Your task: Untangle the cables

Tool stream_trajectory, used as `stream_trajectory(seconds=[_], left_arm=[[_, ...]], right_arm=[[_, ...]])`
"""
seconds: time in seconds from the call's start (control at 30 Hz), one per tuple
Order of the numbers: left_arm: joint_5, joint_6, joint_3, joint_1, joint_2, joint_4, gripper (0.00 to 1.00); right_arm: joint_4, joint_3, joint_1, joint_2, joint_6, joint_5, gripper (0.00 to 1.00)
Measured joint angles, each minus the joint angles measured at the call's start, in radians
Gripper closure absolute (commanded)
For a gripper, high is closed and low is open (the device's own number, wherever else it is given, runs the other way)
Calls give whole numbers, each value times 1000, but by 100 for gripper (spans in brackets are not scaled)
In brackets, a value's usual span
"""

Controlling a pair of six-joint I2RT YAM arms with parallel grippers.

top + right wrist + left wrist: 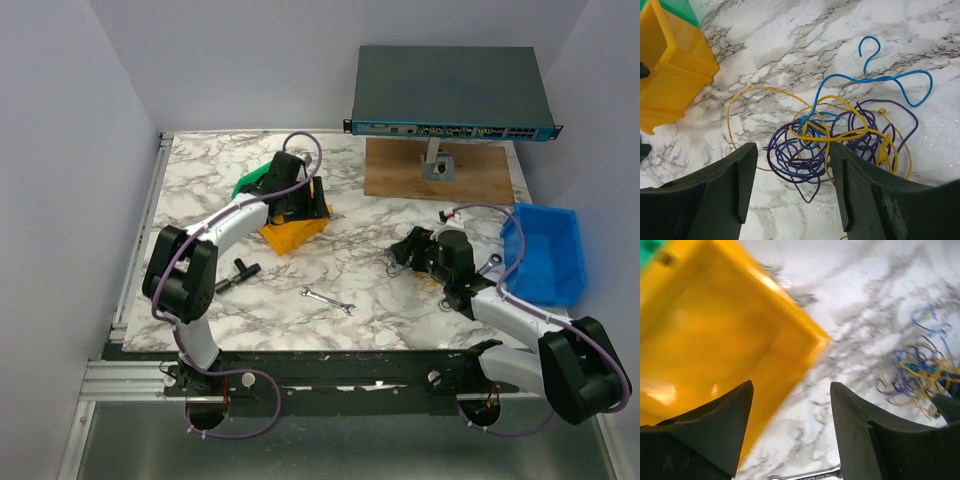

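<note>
The cables (830,140) are a tangled bunch of thin yellow, blue and purple wires lying on the marble table. My right gripper (792,150) is open and hovers just above the near edge of the bunch, with some purple loops between its fingers. In the top view the right gripper (403,248) is right of the table's centre. My left gripper (791,387) is open and empty, above the corner of a yellow bin (715,330). The cables (920,370) also show far to the right in the left wrist view.
A green bin (255,180) stands behind the yellow bin (290,232). A wrench (328,300) and a black T-shaped part (240,270) lie near the front. A blue bin (545,250) stands at the right edge. A network switch (450,92) sits over a wooden board (400,175) at the back.
</note>
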Motion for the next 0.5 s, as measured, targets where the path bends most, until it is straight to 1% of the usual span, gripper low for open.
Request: stream_trajectory(seconds=[0.07,0.1,0.2,0.23,0.3,0.37,0.43,0.47,0.5], left_arm=[[-1,8,-37,-53,-61,26,34],[0,15,-60,-83,-102,41,34],[2,31,-108,-152,-201,80,34],[3,40,-125,-169,-232,98,34],[8,54,-146,-193,-280,127,34],[17,76,-151,-209,-292,154,34],[17,91,-151,-220,-287,156,34],[9,101,-151,-224,-284,150,34],[-3,108,-152,-229,-277,143,34]], right_arm=[[2,-10,0,-20,0,1,42],[2,-16,0,-34,1,4,50],[-1,-24,0,-67,3,34,66],[0,-24,0,-70,4,42,75],[-1,-24,0,-66,5,53,85],[-2,-24,0,-53,6,55,88],[-6,-24,0,-44,6,55,95],[-8,-24,0,-43,6,54,98],[-9,-24,0,-43,5,54,98]])
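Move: The cable tangle's middle lies just under the right fingers, about 1 cm ahead, 2 cm right and 3 cm below; from that hand the orange box is some 25 cm left and 5 cm ahead, and the wrench about 17 cm left and 11 cm back. From the left hand the tangle is roughly 18 cm right, 10 cm back and 6 cm below, while the orange box sits 6 cm left, 3 cm back and 5 cm below. Right fingers pinch cables at the tangle's left side; left hand backs off the orange box, rightward and up, about 13 cm. ##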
